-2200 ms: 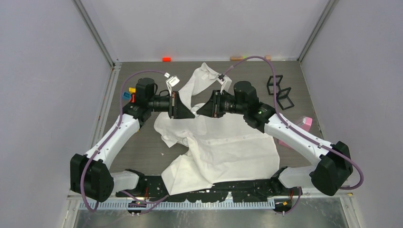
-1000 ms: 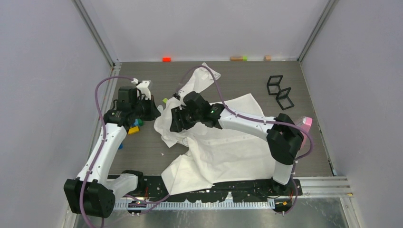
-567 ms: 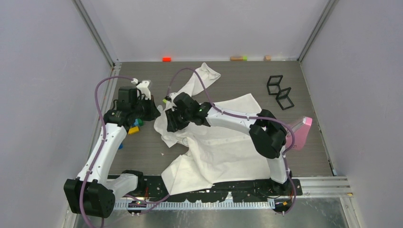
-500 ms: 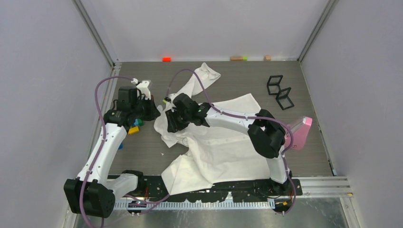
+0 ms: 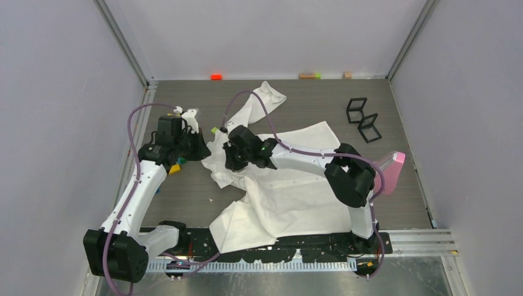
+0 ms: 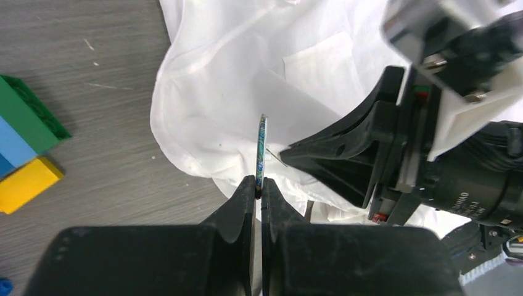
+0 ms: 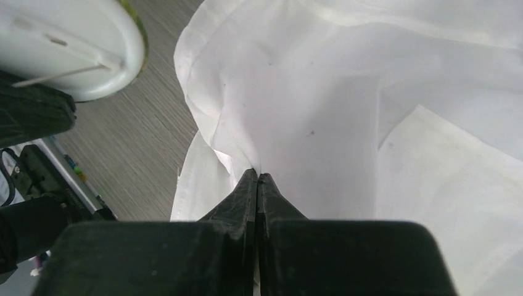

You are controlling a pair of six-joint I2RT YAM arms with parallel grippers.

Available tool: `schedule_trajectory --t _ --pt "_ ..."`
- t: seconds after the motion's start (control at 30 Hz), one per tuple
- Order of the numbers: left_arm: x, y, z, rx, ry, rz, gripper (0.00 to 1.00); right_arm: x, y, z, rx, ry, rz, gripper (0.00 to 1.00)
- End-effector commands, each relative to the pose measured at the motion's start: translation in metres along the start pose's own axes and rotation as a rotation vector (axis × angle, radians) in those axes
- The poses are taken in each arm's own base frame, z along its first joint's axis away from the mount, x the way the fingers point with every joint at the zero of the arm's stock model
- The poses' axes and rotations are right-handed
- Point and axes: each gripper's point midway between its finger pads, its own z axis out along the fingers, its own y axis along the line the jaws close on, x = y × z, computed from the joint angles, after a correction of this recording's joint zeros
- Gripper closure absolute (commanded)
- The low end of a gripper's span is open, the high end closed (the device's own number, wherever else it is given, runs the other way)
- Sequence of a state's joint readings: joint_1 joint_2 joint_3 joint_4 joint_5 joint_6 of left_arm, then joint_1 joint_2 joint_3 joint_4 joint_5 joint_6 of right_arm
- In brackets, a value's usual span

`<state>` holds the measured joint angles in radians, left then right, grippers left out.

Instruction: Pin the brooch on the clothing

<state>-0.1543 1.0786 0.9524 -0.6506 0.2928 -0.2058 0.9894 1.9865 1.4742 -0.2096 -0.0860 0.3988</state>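
The clothing (image 5: 296,191) is a large white shirt lying crumpled on the table. My left gripper (image 5: 200,148) is at its left edge, shut on the brooch (image 6: 262,148), a thin round disc seen edge-on with its pin pointing toward the fabric. The brooch's white back (image 7: 68,49) with its pin shows at the top left of the right wrist view. My right gripper (image 7: 257,176) is shut on a raised fold of the shirt (image 7: 345,111), just right of the brooch. In the left wrist view its black fingers (image 6: 321,148) reach almost to the brooch above the shirt (image 6: 216,74).
Green (image 6: 28,114) and yellow (image 6: 28,185) toy bricks lie on the table left of the shirt. Two black wire cube frames (image 5: 364,120) stand at the back right, with a pink object (image 5: 391,169) nearer. Small coloured blocks (image 5: 216,76) sit along the back wall.
My right gripper has closed on a fold of the shirt. My left gripper with the brooch has moved left, to the left edge of the shirt.
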Motion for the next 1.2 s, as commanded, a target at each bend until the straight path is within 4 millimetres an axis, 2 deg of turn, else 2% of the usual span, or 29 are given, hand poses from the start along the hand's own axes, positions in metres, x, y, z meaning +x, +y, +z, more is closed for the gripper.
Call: schedule_trajectory --t 0.0,0.17,0.27,0.47,0.73,1.03,1.17 --pt "0.017 -0.012 0.004 0.028 0.043 -0.043 1.0 -0.05 0.006 -0.035 0.039 -0.216 0.029 0.99" --pt "0.037 -0.022 0.013 0.016 0.097 -0.033 1.0 -0.055 -0.003 -0.043 0.087 -0.253 0.06 0.99" --pt "0.041 -0.024 0.019 0.013 0.114 -0.041 1.0 -0.058 -0.003 -0.048 0.092 -0.273 0.071 0.99" --pt "0.044 -0.021 0.031 -0.016 0.136 -0.053 1.0 -0.063 0.003 -0.06 0.064 -0.309 0.071 0.99" --pt "0.043 -0.022 0.04 -0.013 0.143 -0.078 1.0 -0.057 0.016 -0.07 0.023 -0.323 0.034 0.99" --pt "0.041 -0.021 0.043 -0.019 0.146 -0.075 1.0 -0.048 0.037 -0.072 -0.009 -0.311 -0.055 0.99" --pt "0.04 -0.02 0.042 -0.021 0.143 -0.072 1.0 -0.043 0.039 -0.07 -0.01 -0.301 -0.072 0.99"
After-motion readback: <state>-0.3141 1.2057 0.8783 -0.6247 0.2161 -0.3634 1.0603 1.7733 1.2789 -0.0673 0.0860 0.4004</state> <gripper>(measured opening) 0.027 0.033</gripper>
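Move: The left hand holds the brooch upright in closed fingers. The clothing's pinched edge, in the right fingertips, lies roughly 6 cm to its right, 1 cm back and 8 cm below. The pocket is some 14 cm right, 1 cm ahead and 9 cm down; a green block is about 9 cm left, 3 cm ahead and 8 cm down. For the right hand, the brooch is about 4 cm left, 2 cm ahead and 7 cm up. Down and to the right comes the left hand, easing back a little too, about 6 cm lower, tipping its fingers some 10 degrees further down as it brings the brooch in against the underside of the clothing's edge. The right hand keeps its pinch and lifts that edge about 5 cm, first drifting right and forward, then drawing back and slightly left beside the brooch. ##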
